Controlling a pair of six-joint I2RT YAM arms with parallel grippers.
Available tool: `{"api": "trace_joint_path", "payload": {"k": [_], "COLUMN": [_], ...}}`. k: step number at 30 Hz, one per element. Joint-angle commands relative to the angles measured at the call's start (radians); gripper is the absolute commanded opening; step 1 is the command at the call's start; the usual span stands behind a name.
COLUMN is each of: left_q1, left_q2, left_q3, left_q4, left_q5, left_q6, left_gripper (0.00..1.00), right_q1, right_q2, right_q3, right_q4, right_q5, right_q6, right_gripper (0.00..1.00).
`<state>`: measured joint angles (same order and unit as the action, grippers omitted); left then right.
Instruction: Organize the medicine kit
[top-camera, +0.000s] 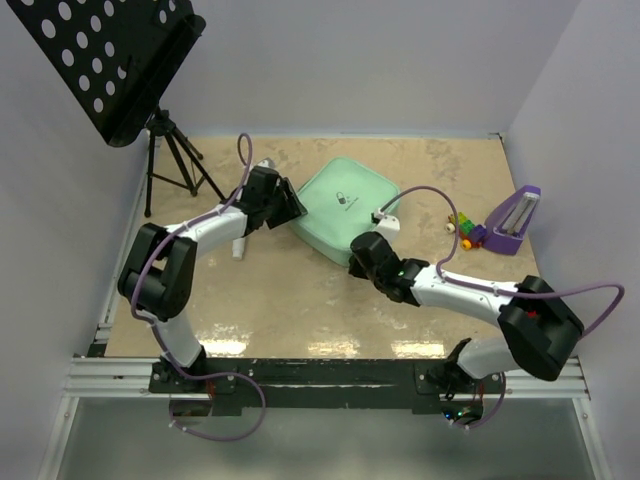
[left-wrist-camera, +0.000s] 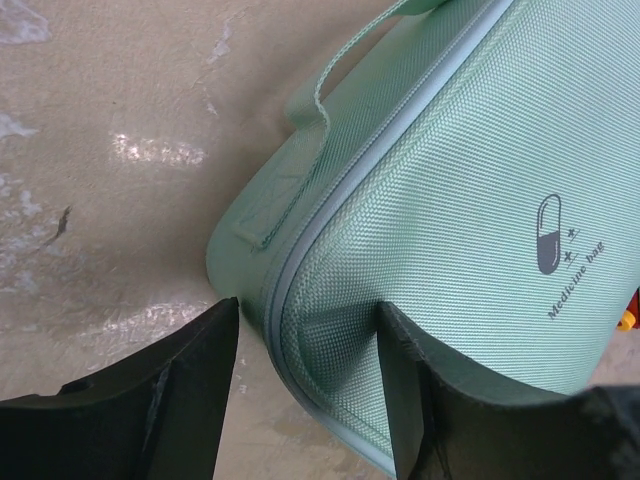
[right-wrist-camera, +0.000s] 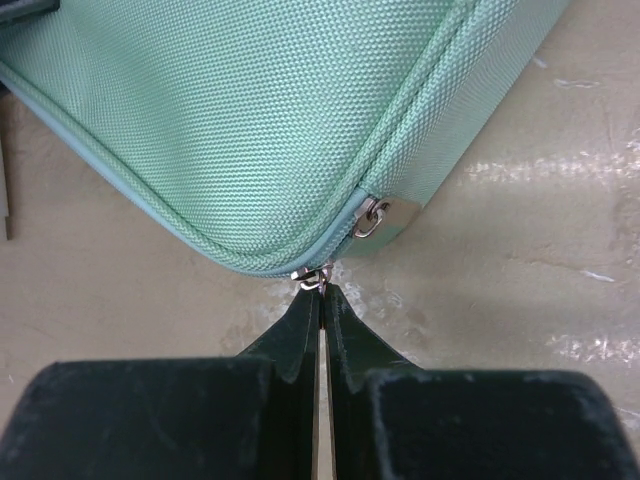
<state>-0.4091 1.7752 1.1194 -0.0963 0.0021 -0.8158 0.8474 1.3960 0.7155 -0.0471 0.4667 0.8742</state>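
Note:
The medicine kit is a pale mint-green fabric case with a capsule mark, lying zipped at mid-table. My left gripper is at its left corner. In the left wrist view that gripper straddles the kit's rounded corner. One finger dents the fabric, while the other finger stands a small gap off the side. My right gripper is at the kit's near corner. In the right wrist view it is shut on the metal zipper pull below the kit.
A black perforated music stand on a tripod stands at the back left. A purple wedge and a small colourful toy sit at the right. A carry strap runs along the kit's side. Walls close in on three sides.

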Motion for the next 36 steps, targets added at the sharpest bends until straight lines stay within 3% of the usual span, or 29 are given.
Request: {"api": "trace_joint_path", "payload": {"k": [1, 6, 13, 17, 22, 23, 30, 32, 36], "left_q1": [0.049, 0.05, 0.05, 0.049, 0.041, 0.035, -0.085, -0.102, -0.103], "left_q2": [0.082, 0.073, -0.082, -0.183, -0.341, -0.374, -0.692, -0.752, -0.799], "left_q3": [-0.029, -0.027, -0.078, -0.089, -0.122, -0.131, -0.294, -0.305, -0.282], "left_q4": [-0.114, -0.121, -0.126, -0.155, -0.18, -0.18, -0.072, -0.107, -0.242], "left_q5": [-0.209, -0.174, -0.148, -0.145, -0.162, -0.166, -0.31, -0.359, -0.453], "left_q6": [0.069, 0.075, 0.09, 0.113, 0.155, 0.168, 0.289, 0.331, 0.365], "left_gripper": [0.59, 0.64, 0.82, 0.85, 0.89, 1.0, 1.0, 1.0, 1.0], "right_q1": [-0.039, -0.045, -0.047, -0.044, -0.042, -0.044, -0.041, -0.038, -0.039], "right_q2": [-0.055, -0.025, -0.124, -0.147, -0.224, -0.242, -0.448, -0.506, -0.548], "right_q3": [-0.024, 0.015, 0.033, 0.079, 0.104, 0.105, -0.003, -0.063, -0.094], "right_q4": [-0.108, -0.111, -0.135, -0.174, -0.175, -0.171, 0.027, 0.128, 0.145], "right_q5": [0.009, -0.002, 0.032, 0.062, 0.102, 0.116, 0.148, 0.144, 0.173], "right_q6": [0.0, -0.02, -0.058, -0.089, -0.133, -0.148, -0.297, -0.337, -0.357], "right_gripper": [0.0, 0.0, 0.54, 0.72, 0.83, 0.84, 0.9, 0.93, 0.96]}}
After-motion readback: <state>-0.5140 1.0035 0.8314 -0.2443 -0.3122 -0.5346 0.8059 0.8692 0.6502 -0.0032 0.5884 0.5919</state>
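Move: The medicine bag's middle lies about 11 cm to the right of the left hand, about level fore and aft and a few centimetres lower; that hand grips its left corner. It is roughly 13 cm ahead of the right hand, nearly in line and slightly lower, where those fingers hold a zip pull at the near corner. The white microphone lies some 13 cm left of the left hand; the toy vehicle is about 26 cm right and 8 cm ahead of the right hand. Up and outwards, both hands leave the bag after a brief hold. The right fingers open from shut, let go of the zip pull and rise about 15 cm while drifting right. The left fingers widen fully off the corner, then swing left, back and up some 14 cm towards the microphone's side; both wrists tilt their fingertips up about 25 degrees. ##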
